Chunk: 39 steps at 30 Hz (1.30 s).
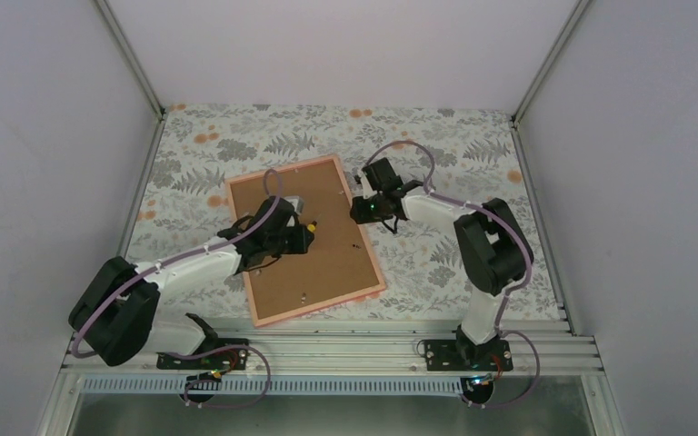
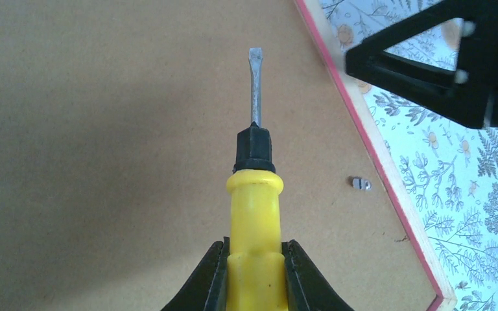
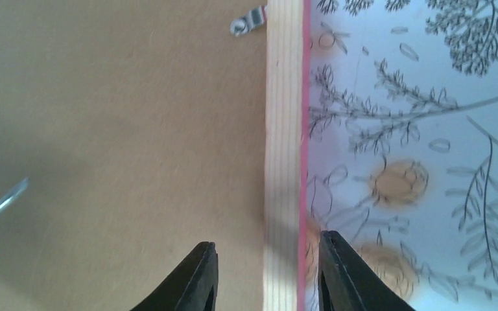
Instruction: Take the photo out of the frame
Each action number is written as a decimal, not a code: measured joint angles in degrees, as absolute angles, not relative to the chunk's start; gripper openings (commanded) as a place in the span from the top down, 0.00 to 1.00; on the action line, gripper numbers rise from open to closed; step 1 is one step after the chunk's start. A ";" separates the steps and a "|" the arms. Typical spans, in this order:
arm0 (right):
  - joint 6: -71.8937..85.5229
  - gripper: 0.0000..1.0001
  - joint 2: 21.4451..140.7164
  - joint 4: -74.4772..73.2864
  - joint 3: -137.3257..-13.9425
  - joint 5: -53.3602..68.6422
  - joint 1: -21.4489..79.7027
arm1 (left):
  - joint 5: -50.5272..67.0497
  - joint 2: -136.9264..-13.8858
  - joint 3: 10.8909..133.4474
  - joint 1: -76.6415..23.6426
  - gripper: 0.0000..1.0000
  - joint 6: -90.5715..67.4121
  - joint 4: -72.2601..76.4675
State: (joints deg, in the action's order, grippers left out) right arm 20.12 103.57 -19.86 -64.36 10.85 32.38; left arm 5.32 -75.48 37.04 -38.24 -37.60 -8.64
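Note:
The frame (image 1: 366,251) lies face down on the table, its brown backing board (image 1: 327,263) up and its pink rim all round. The photo is hidden under the board. My left gripper (image 2: 256,259) is shut on a yellow-handled screwdriver (image 2: 255,194), whose flat blade points across the board towards the frame's right rail (image 2: 389,175). A small metal clip (image 2: 360,184) sits near that rail. My right gripper (image 3: 268,259) is open, one finger over the board and the other over the cloth, astride the wooden rail (image 3: 282,129) without touching it. Another clip (image 3: 246,23) lies farther along.
A floral tablecloth (image 1: 436,154) covers the table. White walls with metal posts close in the left, right and back sides. The arm bases stand on a metal rail (image 1: 327,350) at the near edge, just below the frame's lower corner.

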 measured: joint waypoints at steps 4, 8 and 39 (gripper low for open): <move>19.53 0.69 107.61 -19.35 -67.85 11.07 31.59 | 6.31 -76.88 38.52 -37.21 0.98 -36.23 -8.23; 19.35 0.70 110.45 -18.92 -70.39 11.46 30.70 | 7.29 -78.96 39.51 -36.34 0.98 -35.05 -7.53; 18.68 0.92 114.91 -16.73 -72.53 15.77 29.52 | 12.64 -95.57 49.93 -34.50 0.98 -30.44 -3.57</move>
State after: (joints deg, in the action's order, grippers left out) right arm 18.68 114.91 -16.73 -72.53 15.77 29.52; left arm 12.64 -95.57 49.93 -34.50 -30.44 -3.57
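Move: My right hand is over the frame's right strip. The stretch it will grip is about 4 cm ahead, 1 cm left and 3 cm below. The far clip, just inside that strip, is 10 cm ahead and 4 cm left of it; the near clip is 5 cm back and 1 cm left. From my left hand, which holds the screwdriver, the far clip is 14 cm ahead, 9 cm right and 7 cm down; the near clip is 12 cm right and 1 cm back. I slide my right hand forward about 4 cm and sink nearly 3 cm so that my fingers straddle the frame's right strip, then close them and pinch it from both sides. Meanwhile my left hand, keeping its grip on the yellow screwdriver, goes some 6 cm forward and 4 cm right, then lower, bringing the tip towards the far clip without reaching it. ##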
